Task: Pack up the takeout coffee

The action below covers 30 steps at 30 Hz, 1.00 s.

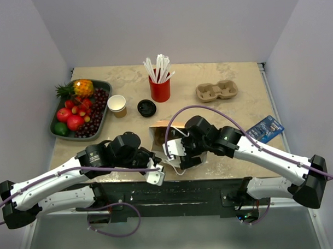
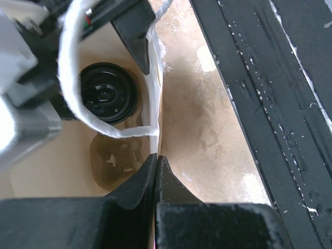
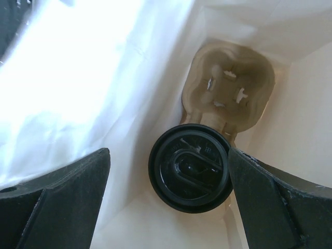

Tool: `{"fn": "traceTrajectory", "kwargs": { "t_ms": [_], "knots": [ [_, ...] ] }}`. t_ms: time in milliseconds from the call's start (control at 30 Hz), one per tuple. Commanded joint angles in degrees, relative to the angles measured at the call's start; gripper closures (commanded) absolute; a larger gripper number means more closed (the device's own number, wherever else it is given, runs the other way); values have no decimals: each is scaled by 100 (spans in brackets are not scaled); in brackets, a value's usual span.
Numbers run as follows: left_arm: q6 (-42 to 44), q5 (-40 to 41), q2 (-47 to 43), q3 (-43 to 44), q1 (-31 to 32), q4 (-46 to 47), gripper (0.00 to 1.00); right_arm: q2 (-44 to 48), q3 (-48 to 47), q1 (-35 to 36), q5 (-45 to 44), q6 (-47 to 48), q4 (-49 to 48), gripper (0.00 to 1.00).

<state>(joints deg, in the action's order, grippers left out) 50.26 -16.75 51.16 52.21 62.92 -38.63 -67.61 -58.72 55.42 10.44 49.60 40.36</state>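
Observation:
The takeout coffee stands inside a paper bag, and only its round black lid shows from above. It sits in one pocket of a tan pulp carrier at the bag's bottom. My right gripper reaches into the bag, open, one finger on each side of the lid and apart from it. My left gripper is shut on the bag's upper edge by the white handle loop; the lid shows below it. In the top view my right gripper hides the coffee, with the left gripper beside the bag.
At the back left is a fruit tray, with a lidless tan cup and a loose black lid beside it. A red cup of straws and a spare pulp carrier stand behind. A blue packet lies right.

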Motion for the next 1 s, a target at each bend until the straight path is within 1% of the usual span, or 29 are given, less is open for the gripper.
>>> {"fn": "traceTrajectory", "kwargs": {
  "t_ms": [0, 400, 500, 533, 600, 633, 667, 700, 767, 800, 867, 900, 967],
  "knots": [
    [-113, -38, 70, 290, -113, 146, 100, 196, -377, -14, 415, 58, 217, 1],
    [-157, -241, 193, 387, -262, 110, 100, 310, -825, -22, 1030, 225, 964, 1],
    [-166, -267, 193, 422, -271, 101, 100, 310, -966, -84, 1241, 330, 1027, 3],
    [-166, -267, 202, 422, -271, 93, 100, 302, -983, -93, 1268, 331, 1018, 7],
    [-166, -267, 193, 431, -271, 93, 100, 240, -1036, -119, 1338, 331, 1018, 12],
    [-166, -267, 193, 440, -271, 93, 100, 196, -1045, -110, 1347, 331, 1018, 20],
    [-166, -267, 193, 431, -271, 101, 100, 161, -1063, -110, 1347, 339, 1009, 26],
    [-174, -293, 193, 431, -271, 93, 100, 135, -1054, -110, 1286, 365, 966, 36],
    [-174, -328, 193, 440, -271, 93, 100, 29, -1071, -119, 1207, 366, 930, 46],
    [-174, -329, 202, 431, -271, 93, 100, -6, -1071, -110, 1111, 409, 947, 54],
    [-183, -329, 202, 422, -271, 93, 100, -128, -1098, -110, 1057, 471, 1000, 61],
    [-183, -329, 193, 422, -271, 101, 100, -164, -1098, -110, 970, 506, 1009, 74],
    [-183, -337, 193, 431, -271, 101, 100, -243, -1089, -110, 829, 533, 939, 84]
  ]
}}
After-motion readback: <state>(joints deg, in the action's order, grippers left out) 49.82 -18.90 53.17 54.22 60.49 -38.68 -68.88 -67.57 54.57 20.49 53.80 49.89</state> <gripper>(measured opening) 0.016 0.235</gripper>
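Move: The lidded coffee cup the right hand works over stands in the bag, its middle about 4 cm ahead of that open hand, 2 cm to its right and 10 cm below. The carrier's empty slot lies some 5 cm ahead, 6 cm left and 13 cm down; the bag's near rim is about 6 cm back, level sideways and in height. From the left hand the cup is roughly 9 cm ahead, 14 cm right and 12 cm down. Already clear of the cup, the right hand backs up out of the bag with its fingers wide, rising some 4 cm and drawing about 3 cm back towards the near rim while turning slightly counter-clockwise, then closes the fingers to a narrow gap above the lid and starts down again by about 1 cm. The left hand keeps its pinch on the bag's near rim, edging barely forward, so the mouth stays open. ##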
